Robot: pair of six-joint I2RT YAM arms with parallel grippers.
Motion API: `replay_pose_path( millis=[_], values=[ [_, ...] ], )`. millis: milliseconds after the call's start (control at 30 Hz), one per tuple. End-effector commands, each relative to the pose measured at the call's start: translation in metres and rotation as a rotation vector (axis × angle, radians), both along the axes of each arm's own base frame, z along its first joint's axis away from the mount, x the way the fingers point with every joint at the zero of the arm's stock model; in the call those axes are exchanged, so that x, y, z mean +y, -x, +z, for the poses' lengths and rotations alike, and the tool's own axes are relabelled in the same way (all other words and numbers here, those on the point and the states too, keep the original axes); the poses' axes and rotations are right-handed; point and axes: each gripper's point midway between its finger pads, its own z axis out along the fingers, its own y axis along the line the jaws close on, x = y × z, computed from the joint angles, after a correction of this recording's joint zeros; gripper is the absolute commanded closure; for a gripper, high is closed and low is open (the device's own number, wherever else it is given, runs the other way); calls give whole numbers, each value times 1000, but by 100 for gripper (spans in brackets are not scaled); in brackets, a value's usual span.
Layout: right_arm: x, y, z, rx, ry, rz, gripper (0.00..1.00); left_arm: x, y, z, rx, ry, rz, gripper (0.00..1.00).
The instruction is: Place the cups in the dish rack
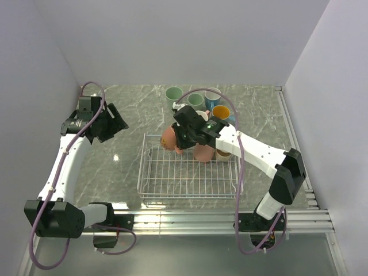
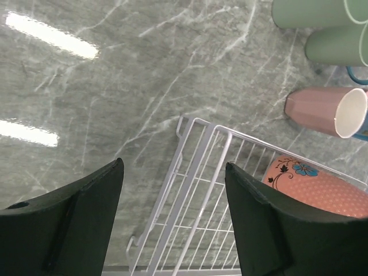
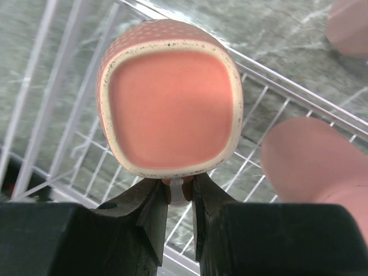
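My right gripper (image 1: 177,140) (image 3: 180,190) is shut on the handle of a salmon dotted mug (image 1: 168,138) (image 3: 169,98), whose base faces the wrist camera. It hangs over the far left corner of the white wire dish rack (image 1: 172,181) (image 3: 63,86). In the left wrist view the same mug (image 2: 328,192) shows a flower mark. A second salmon cup (image 1: 202,153) (image 3: 313,164) sits at the rack's far edge. My left gripper (image 1: 117,124) (image 2: 172,167) is open and empty, to the left of the rack's corner (image 2: 198,132).
Behind the rack stand two green cups (image 1: 173,93) (image 1: 195,100), a blue cup (image 1: 213,95) and a blue cup with an orange inside (image 1: 221,112). A pale cup (image 1: 223,154) stands by the rack's far right corner. A pink cup (image 2: 325,110) stands beside the green cups (image 2: 310,14).
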Motion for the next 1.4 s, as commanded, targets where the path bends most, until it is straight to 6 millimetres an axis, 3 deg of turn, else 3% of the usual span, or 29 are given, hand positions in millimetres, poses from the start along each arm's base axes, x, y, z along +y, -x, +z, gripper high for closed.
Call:
replay_pose_path(
  millis=[0, 333, 367, 567, 800, 1067, 1367],
  values=[
    [7, -18, 32, -116, -37, -18, 100, 12, 2, 14, -39, -58, 11, 24],
    [9, -19, -3, -89, 39, -15, 100, 29, 8, 15, -46, -122, 9, 20],
    [9, -19, -8, -83, 45, -16, 100, 38, 9, 13, -38, -122, 31, 21],
    [2, -24, -19, -93, 91, -40, 100, 44, 10, 11, -36, -85, 49, 22],
    [-17, -22, -28, -104, 183, -65, 100, 44, 15, 9, -31, -72, 52, 24],
    [-39, 1, -47, -82, 225, -84, 100, 39, 12, 6, -28, -41, 46, 25],
    [-41, 1, -55, -68, 248, -112, 100, 33, 5, 5, -20, -10, 17, 27]
  ],
)
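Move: The right gripper already holds the patterned pink mug by its handle, mouth down, over the rear of the dish rack. The free rack spot it goes to lies nearly under it: about 1 cm ahead, 1 cm right and some 10 cm down. The plain pink cup stands 10 cm right, 2 cm back; the brown-and-cream cup 18 cm right, 4 cm back; the light pink cup 9 cm ahead, 9 cm right. From the left hand that spot is about 24 cm right and 7 cm back. Lower the right gripper about 8 cm into the dish rack, straight down at first, then down and to the right some 4 cm, bringing the inverted mug in close on the left of the plain pink cup. Tilt the fingers about 15 degrees steeper on the way and keep the grip on the handle. Carry the empty, open left gripper about 5 cm left, away from the rack, then let it ease slightly back. ##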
